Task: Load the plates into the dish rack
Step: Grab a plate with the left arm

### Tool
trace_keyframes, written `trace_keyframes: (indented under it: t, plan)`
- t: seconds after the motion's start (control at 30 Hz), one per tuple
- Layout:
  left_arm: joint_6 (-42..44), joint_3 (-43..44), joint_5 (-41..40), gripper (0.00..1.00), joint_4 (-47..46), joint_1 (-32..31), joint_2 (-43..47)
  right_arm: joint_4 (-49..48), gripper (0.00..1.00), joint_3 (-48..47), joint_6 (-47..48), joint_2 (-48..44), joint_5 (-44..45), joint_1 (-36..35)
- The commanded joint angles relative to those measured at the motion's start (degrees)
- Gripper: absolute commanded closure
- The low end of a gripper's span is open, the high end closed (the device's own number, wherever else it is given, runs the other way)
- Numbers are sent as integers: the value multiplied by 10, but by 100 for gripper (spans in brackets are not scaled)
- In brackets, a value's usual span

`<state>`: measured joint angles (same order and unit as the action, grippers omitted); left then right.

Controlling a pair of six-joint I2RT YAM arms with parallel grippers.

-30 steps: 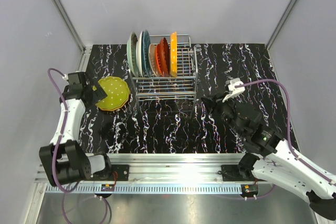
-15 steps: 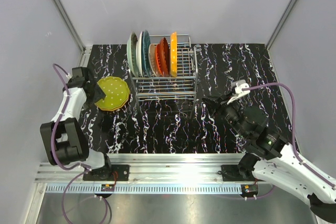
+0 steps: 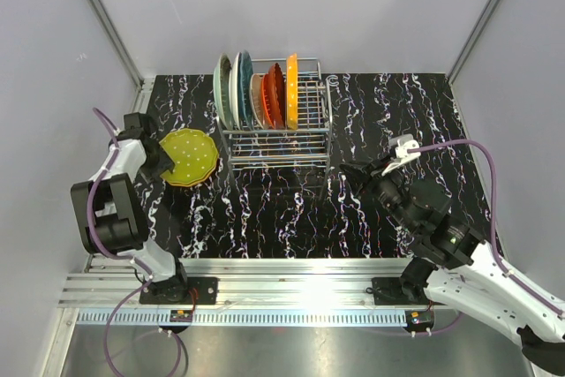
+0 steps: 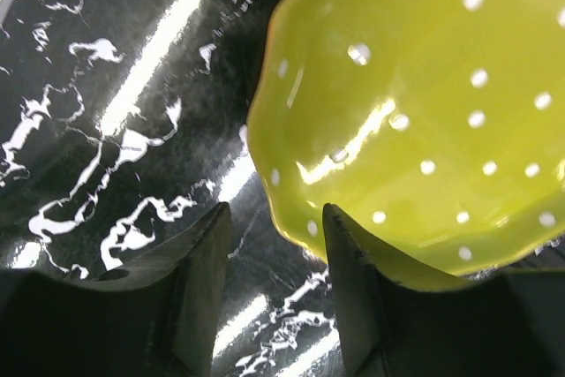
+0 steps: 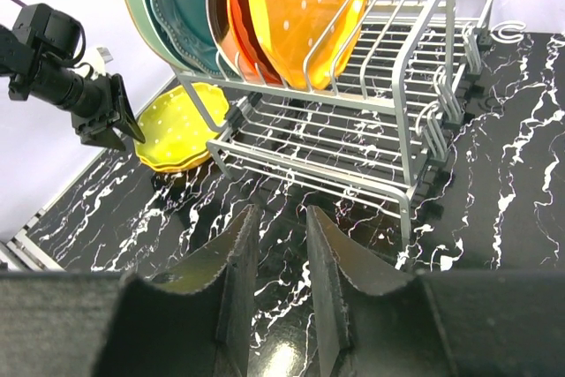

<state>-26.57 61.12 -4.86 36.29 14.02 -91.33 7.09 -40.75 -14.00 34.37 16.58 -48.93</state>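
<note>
A yellow-green dotted plate (image 3: 191, 156) lies flat on the black marbled table, left of the dish rack (image 3: 281, 140); a darker rim shows under it. My left gripper (image 3: 161, 158) is at its left edge, open. In the left wrist view the plate (image 4: 415, 103) fills the upper right, its rim reaches between the fingertips, the right finger (image 4: 349, 289) overlaps it and the left finger (image 4: 205, 289) stands apart. The rack (image 5: 353, 130) holds mint, teal, cream, red-orange and orange plates (image 3: 291, 90) upright. My right gripper (image 3: 350, 172) hovers right of the rack, open and holding nothing.
Grey walls close in the table on three sides, and the left wall is close behind my left arm. The rack's right slots (image 3: 311, 99) hold no plates. A purple cable (image 3: 459, 143) loops over the right arm.
The left jaws have narrowed from wide open and the left wrist has come down toward the plate's left rim. The right arm shifted slightly right, then stayed still.
</note>
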Motion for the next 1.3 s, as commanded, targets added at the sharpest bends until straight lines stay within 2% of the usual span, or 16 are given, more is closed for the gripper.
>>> trace_keyframes:
  t: [0.0, 0.1, 0.37, 0.47, 0.6, 0.73, 0.87, 1.03, 1.17, 1.27]
  plan:
    - [-1, 28, -4, 53, -19, 10, -14, -23, 65, -1, -7, 7, -10, 0]
    - [0, 24, -12, 53, -26, 12, -26, -24, 65, 1, -7, 4, -9, 0]
    - [9, 30, -20, 67, -34, 22, -55, -23, 66, 1, -6, 2, -3, -1]
    - [11, 28, -21, 76, -34, 22, -59, -22, 66, 1, -5, 2, -1, -1]
    - [14, 27, -25, 84, -30, 22, -54, -20, 66, 0, -4, 2, 1, -2]
    - [13, 22, -26, 88, -26, 23, -39, -19, 66, 1, -5, 1, 4, -1]
    - [11, 20, -36, 100, -17, 23, -18, -16, 66, 0, -4, -2, 4, -1]
    - [8, 8, -45, 100, -6, 22, 29, -9, 66, -4, -3, -10, 5, -1]
    - [6, 0, -52, 100, -1, 22, 62, 4, 62, -11, -2, -14, 7, -1]
    - [5, 0, -46, 100, 11, 22, 79, -3, 61, -12, 7, -18, -28, -1]
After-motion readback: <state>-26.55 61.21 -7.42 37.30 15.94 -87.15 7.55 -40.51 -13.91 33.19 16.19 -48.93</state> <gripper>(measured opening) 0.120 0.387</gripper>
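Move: The yellow plate's middle lies about 9 cm to the right of my left hand, some 4 cm ahead and 3 cm below, so its left rim is almost under my half-open fingers. The orange plate lies directly beneath it, roughly 10 cm right, 3 cm ahead and 5 cm down. The dish rack's middle stands about 36 cm right and 15 cm ahead. From my right hand the yellow plate is some 60 cm left, 14 cm ahead and 28 cm down. I sink my left hand about 2 cm, edging a little left, so my fingers straddle the yellow plate's left rim, and close them until they pinch it. Then I pause low before lifting about 4 cm, drawing slightly back and still easing left, with only a few degrees of tilt at the wrist. ##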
